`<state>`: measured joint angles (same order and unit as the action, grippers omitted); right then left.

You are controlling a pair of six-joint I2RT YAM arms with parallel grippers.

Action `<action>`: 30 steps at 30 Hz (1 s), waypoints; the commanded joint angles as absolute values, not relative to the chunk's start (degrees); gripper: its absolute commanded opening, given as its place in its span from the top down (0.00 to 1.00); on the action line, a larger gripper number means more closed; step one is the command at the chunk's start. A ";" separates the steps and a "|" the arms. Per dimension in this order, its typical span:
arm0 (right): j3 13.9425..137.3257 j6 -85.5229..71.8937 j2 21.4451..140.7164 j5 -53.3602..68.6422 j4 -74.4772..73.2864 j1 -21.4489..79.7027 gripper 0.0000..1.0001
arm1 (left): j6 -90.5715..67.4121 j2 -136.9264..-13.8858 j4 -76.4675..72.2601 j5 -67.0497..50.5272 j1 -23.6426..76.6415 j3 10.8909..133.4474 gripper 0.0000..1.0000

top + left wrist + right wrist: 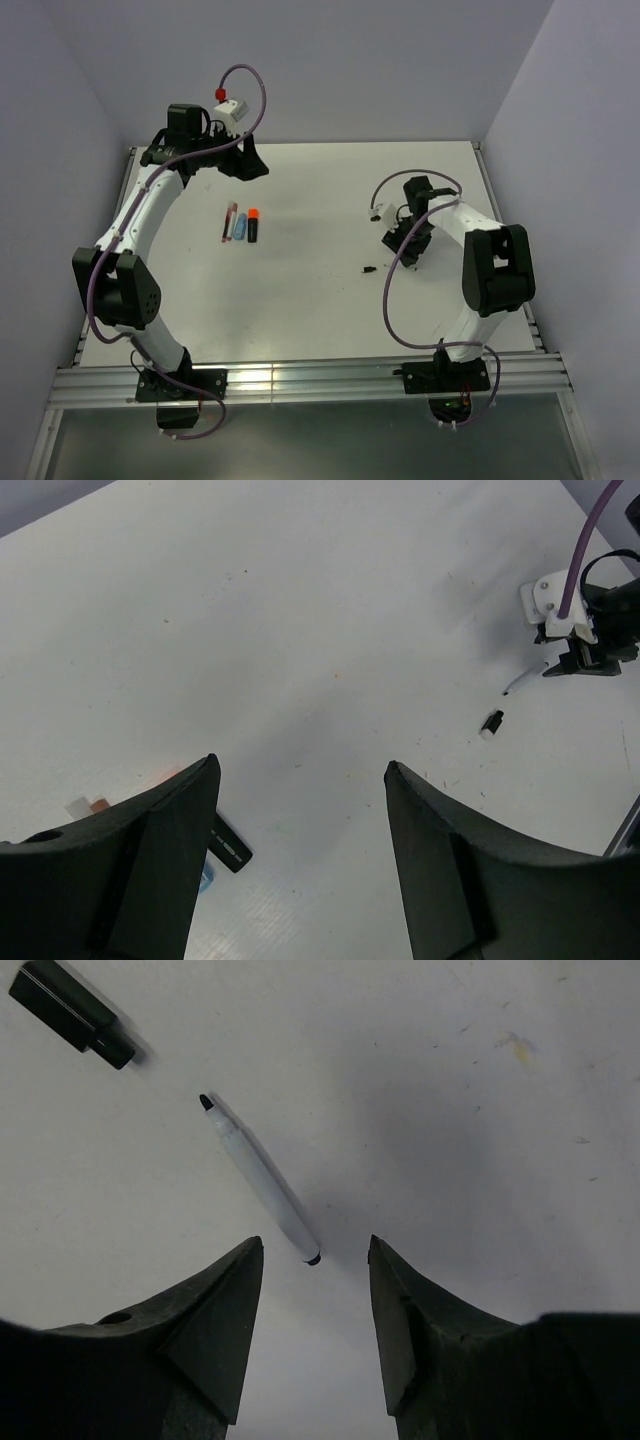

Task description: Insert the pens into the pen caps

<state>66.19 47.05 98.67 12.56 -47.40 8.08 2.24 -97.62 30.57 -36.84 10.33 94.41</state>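
A slim white pen (258,1177) with a black tip lies uncapped on the table just ahead of my open, empty right gripper (315,1246). Its blunt end lies just above the gap between the fingertips. A black cap (70,1012) lies beyond it, also showing in the top view (369,268). At centre left lie a red pen (228,221), a light-blue marker (240,223) and a black marker with an orange end (252,224). My left gripper (248,160) hovers open and empty behind them. The black marker (230,843) peeks past its left finger.
The table (320,310) is white, with purple walls on three sides and an aluminium rail (300,380) at the near edge. The right arm's wrist and purple cable (580,610) show far off in the left wrist view, beside the cap (491,724).
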 commanded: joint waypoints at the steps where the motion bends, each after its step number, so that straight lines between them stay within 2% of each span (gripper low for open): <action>1: 64.25 50.09 99.32 11.60 -44.56 8.88 0.46 | 1.41 -95.10 28.04 -38.67 10.37 94.48 0.28; 7: 61.26 52.03 100.19 9.93 -42.89 9.49 0.51 | 1.06 -95.45 27.86 -39.02 10.37 94.48 0.28; 15: 56.26 54.31 99.75 8.26 -38.50 11.16 0.68 | -2.28 -93.78 23.39 -38.94 10.46 91.50 0.31; 16: 55.99 54.23 99.84 8.26 -38.41 11.51 0.76 | -2.63 -93.43 22.68 -39.02 10.37 91.32 0.30; 19: 55.11 53.79 99.49 9.31 -38.32 11.69 0.88 | -3.43 -93.25 22.50 -39.20 10.37 91.49 0.30; 20: 54.85 53.62 98.71 9.49 -38.41 11.69 0.97 | -4.04 -93.08 22.41 -39.29 10.37 91.67 0.30; 21: 54.93 53.35 98.01 9.75 -38.76 11.69 1.00 | -4.39 -93.08 22.15 -39.72 10.46 91.58 0.30; 25: 57.56 52.39 89.86 12.12 -43.49 10.99 1.00 | -7.37 -92.46 21.36 -43.40 10.46 91.93 0.28; 29: 70.00 48.79 83.24 24.49 -51.75 7.65 1.00 | -13.08 -89.04 15.49 -47.20 10.81 86.16 0.25; 30: 71.70 46.17 82.10 30.70 -53.33 7.56 1.00 | -14.75 -88.25 11.64 -47.37 11.77 84.57 0.24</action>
<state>62.74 50.81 89.14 17.26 -48.80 9.10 -8.71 -93.01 20.27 -42.76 10.41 88.25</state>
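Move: The right hand is low over the uncapped white pen, nib to the left. The pen's middle lies about 3 cm to the hand's left, 1 cm back and 3 cm below, with the blank tail almost under the fingers. The black cap lies beyond the nib, some 11 cm left of the hand, 2 cm back and 3 cm below. From the idle left hand, the pen is roughly 37 cm to the right, 13 cm back and 26 cm below. The right hand sinks about 3 cm while easing back a little over the pen's tail end, turning slightly counter-clockwise, and its half-open fingers shut and pinch the pen near the tail, then lift it some 6 cm, drifting left. The left hand, still open and empty, hovers before rising about 3 cm with a slight drift back and to the right. ##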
